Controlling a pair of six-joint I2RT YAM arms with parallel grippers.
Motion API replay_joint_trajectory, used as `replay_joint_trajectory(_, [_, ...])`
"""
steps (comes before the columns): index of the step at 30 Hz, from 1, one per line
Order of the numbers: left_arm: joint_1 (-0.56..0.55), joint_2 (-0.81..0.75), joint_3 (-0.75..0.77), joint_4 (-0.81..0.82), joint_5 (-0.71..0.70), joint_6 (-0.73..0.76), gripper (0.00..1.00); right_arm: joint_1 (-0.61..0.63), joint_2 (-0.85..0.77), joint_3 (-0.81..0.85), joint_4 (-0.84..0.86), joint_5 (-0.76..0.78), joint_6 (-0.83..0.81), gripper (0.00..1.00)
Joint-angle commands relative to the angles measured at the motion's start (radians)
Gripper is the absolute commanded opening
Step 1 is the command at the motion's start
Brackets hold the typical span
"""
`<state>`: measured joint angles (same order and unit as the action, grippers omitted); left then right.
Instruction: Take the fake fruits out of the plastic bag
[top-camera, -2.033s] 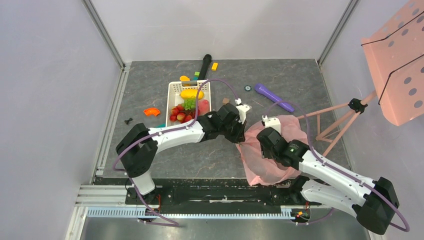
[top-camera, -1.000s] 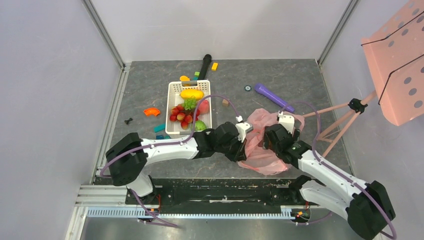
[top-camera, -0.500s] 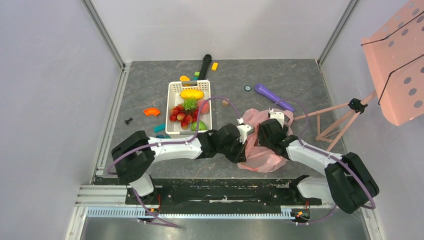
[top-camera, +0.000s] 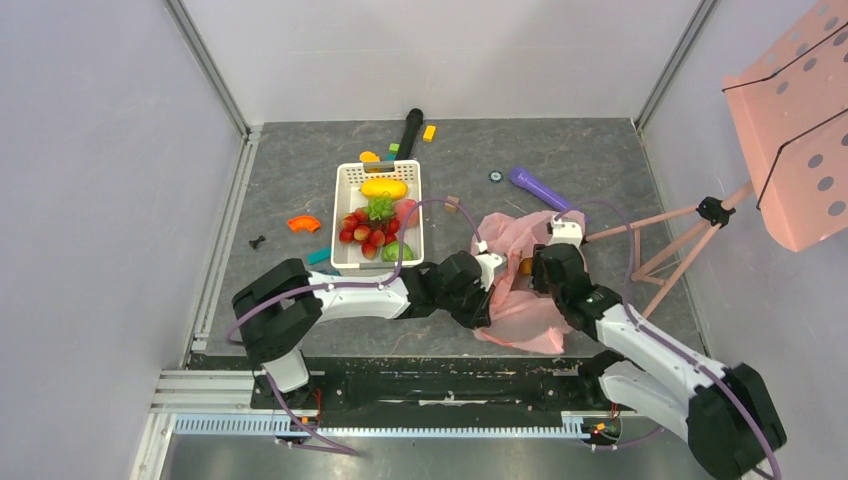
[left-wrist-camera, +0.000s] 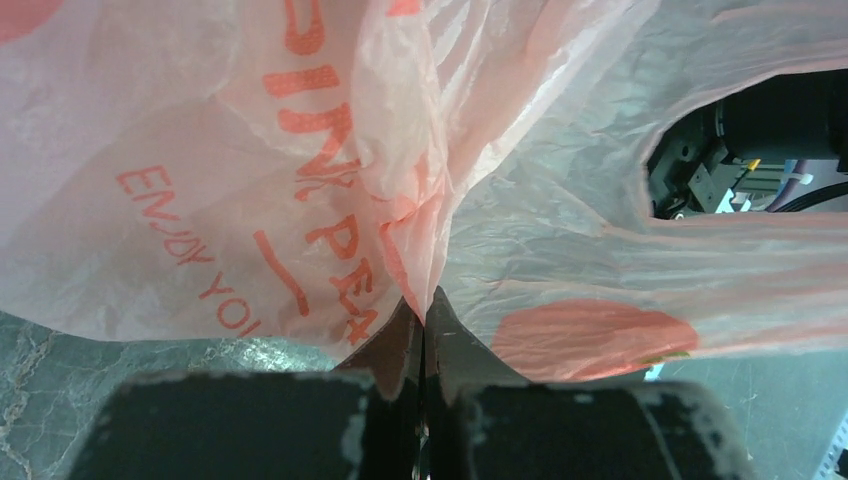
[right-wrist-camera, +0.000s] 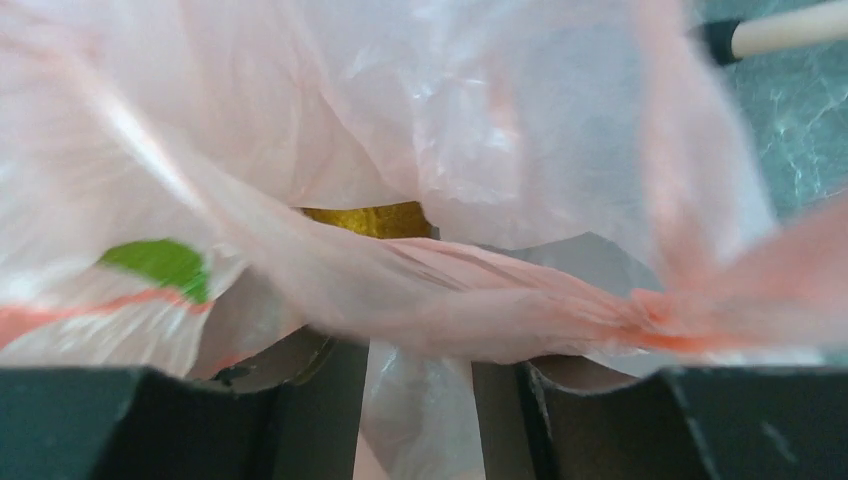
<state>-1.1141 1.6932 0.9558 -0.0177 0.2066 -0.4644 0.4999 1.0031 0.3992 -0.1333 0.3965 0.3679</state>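
Observation:
The pink plastic bag (top-camera: 520, 300) lies crumpled on the grey table between both arms. My left gripper (top-camera: 487, 292) is shut on a fold of its printed film (left-wrist-camera: 424, 310). My right gripper (top-camera: 540, 268) is pushed into the bag from the right. Its jaws stand partly apart, with bag film (right-wrist-camera: 420, 350) in the gap and a twisted band of bag across the tips. A yellow-orange fruit (right-wrist-camera: 365, 218) shows inside the bag just beyond them, and as an orange spot (top-camera: 524, 266) from above. More fake fruits fill the white basket (top-camera: 345, 180): yellow (top-camera: 383, 187), red berries (top-camera: 362, 232), green apple (top-camera: 400, 251).
A purple cylinder (top-camera: 545, 193) lies behind the bag. A black cylinder (top-camera: 410, 128) and small blocks (top-camera: 429, 132) sit at the back. An orange piece (top-camera: 303, 223) lies left of the basket. A pink stand (top-camera: 690, 235) with a perforated panel (top-camera: 795, 120) rises at the right.
My right gripper's jaws have stayed partly open while it shifted inside the bag's mouth, and the bag has bunched up. The left gripper has held its pinch while moving lower.

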Motion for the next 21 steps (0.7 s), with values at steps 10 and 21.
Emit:
replay_joint_trajectory(10, [-0.004, 0.007, -0.003, 0.058, -0.014, -0.050, 0.03, -0.003, -0.140, 0.022, -0.060, -0.077, -0.033, 0.74])
replay_joint_trajectory(21, [-0.005, 0.009, 0.008, 0.065, -0.004, -0.047, 0.04, -0.003, 0.007, 0.094, 0.007, -0.034, -0.110, 0.81])
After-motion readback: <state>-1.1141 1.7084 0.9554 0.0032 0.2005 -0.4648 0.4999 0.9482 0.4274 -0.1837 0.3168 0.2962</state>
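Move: The yellow fruit shows inside the bag about 3 cm ahead of the right gripper, 3 cm to its left and 3 cm below. A twisted strip of bag rim crosses just ahead of the right fingertips, some 2 cm out. The rim corner pinched by the left gripper is roughly 12 cm back and 11 cm left. From the left gripper the yellow fruit lies about 12 cm ahead, 8 cm right and 3 cm lower. Lift the right gripper about 3 cm, easing a centimetre left, and only at the top spread its half-open fingers wide. Then sink again by some 1.5 cm inside the bag mouth, turning slightly counter-clockwise so the yellow fruit comes in line between the fingertips. Keep the left gripper where it is, still pinching the bag rim. ##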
